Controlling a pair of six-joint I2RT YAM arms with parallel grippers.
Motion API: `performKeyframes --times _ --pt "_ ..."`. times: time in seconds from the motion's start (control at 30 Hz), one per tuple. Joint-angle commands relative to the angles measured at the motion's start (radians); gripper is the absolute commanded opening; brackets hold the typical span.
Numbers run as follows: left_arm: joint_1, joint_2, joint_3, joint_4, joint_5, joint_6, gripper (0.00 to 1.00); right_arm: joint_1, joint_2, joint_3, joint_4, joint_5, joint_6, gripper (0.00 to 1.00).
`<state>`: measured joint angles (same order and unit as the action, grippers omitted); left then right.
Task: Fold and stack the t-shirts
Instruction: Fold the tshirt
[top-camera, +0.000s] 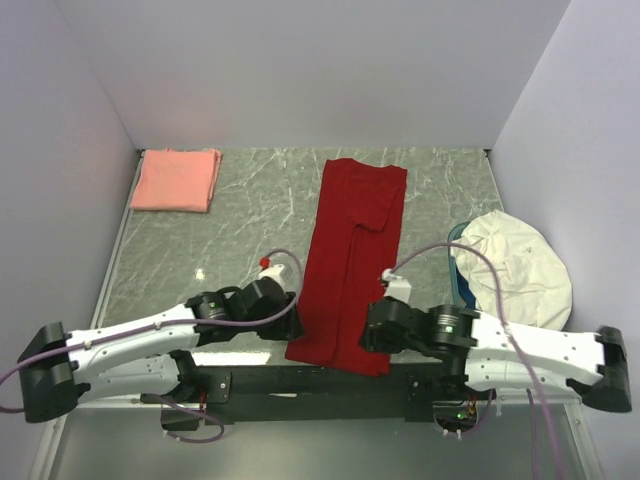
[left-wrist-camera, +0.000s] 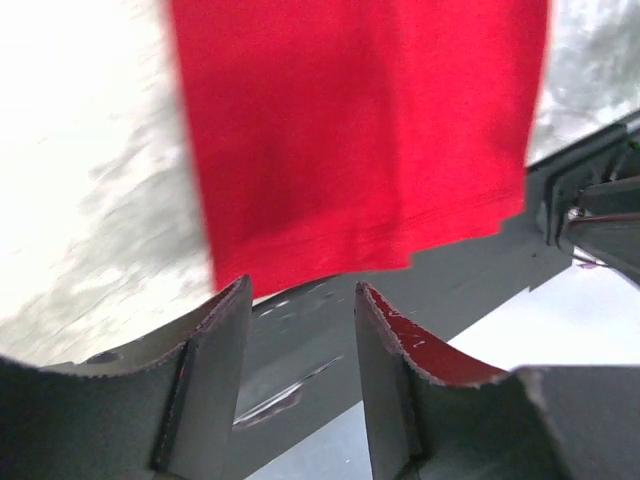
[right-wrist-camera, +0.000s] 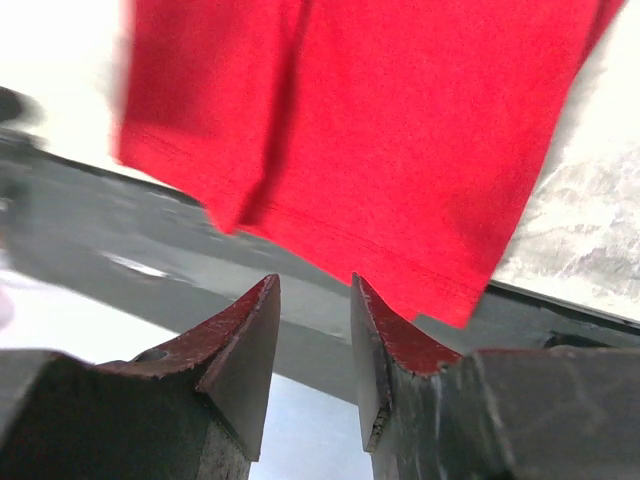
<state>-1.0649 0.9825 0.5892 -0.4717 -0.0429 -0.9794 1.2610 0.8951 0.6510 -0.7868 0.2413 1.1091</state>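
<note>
A deep red t-shirt (top-camera: 352, 262) lies folded into a long narrow strip down the middle of the table, its near hem hanging over the front edge. The same hem fills the upper part of the left wrist view (left-wrist-camera: 350, 140) and the right wrist view (right-wrist-camera: 380, 130). A salmon-pink t-shirt (top-camera: 178, 180) lies folded at the back left. My left gripper (top-camera: 288, 318) (left-wrist-camera: 300, 290) is open just off the hem's left corner, with nothing between its fingers. Open and empty too, my right gripper (top-camera: 368, 335) (right-wrist-camera: 313, 282) sits at the hem's right corner.
A white cloth bundle (top-camera: 520, 268) sits in a blue-rimmed holder at the right edge. The black mounting rail (top-camera: 300, 385) runs along the table's near edge under the hem. Pale walls close in the left, back and right sides.
</note>
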Motion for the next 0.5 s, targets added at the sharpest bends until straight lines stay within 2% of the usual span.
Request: performKeyframes --times 0.0,0.2,0.47 --pt "-0.044 0.111 0.092 0.076 -0.017 0.062 0.52 -0.032 -0.137 -0.01 -0.049 0.102 0.083 0.42" --pt "-0.121 0.353 0.214 0.119 -0.054 0.102 0.52 -0.101 -0.246 -0.025 -0.137 0.095 0.069 0.42" --pt "-0.179 0.496 0.277 0.143 -0.046 0.127 0.51 -0.129 -0.256 -0.082 -0.094 0.032 0.044 0.42"
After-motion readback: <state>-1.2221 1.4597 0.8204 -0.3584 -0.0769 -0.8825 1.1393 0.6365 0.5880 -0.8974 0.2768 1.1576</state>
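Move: The red t-shirt lies as a long strip running away from the bases; the middle of its near end, where the two layers step, is about 8 cm to the left hand's right, 3 cm back and 7 cm below. The strip's near-left corner is 1 cm left and 3 cm back of that hand. From the right hand, the near-right corner lies some 6 cm right and 3 cm back, 8 cm below; the laundry bin stands roughly 28 cm right and 15 cm ahead. Towards the middle of the red t-shirt's near end the left hand swings about 8 cm right, first level, then sinking some 4 cm, turning slightly clockwise, its fingers staying half open above the cloth. The right hand makes room, going right about 4 cm and a little forward, rising 3 cm and then easing 2 cm back down, fingers still open. ##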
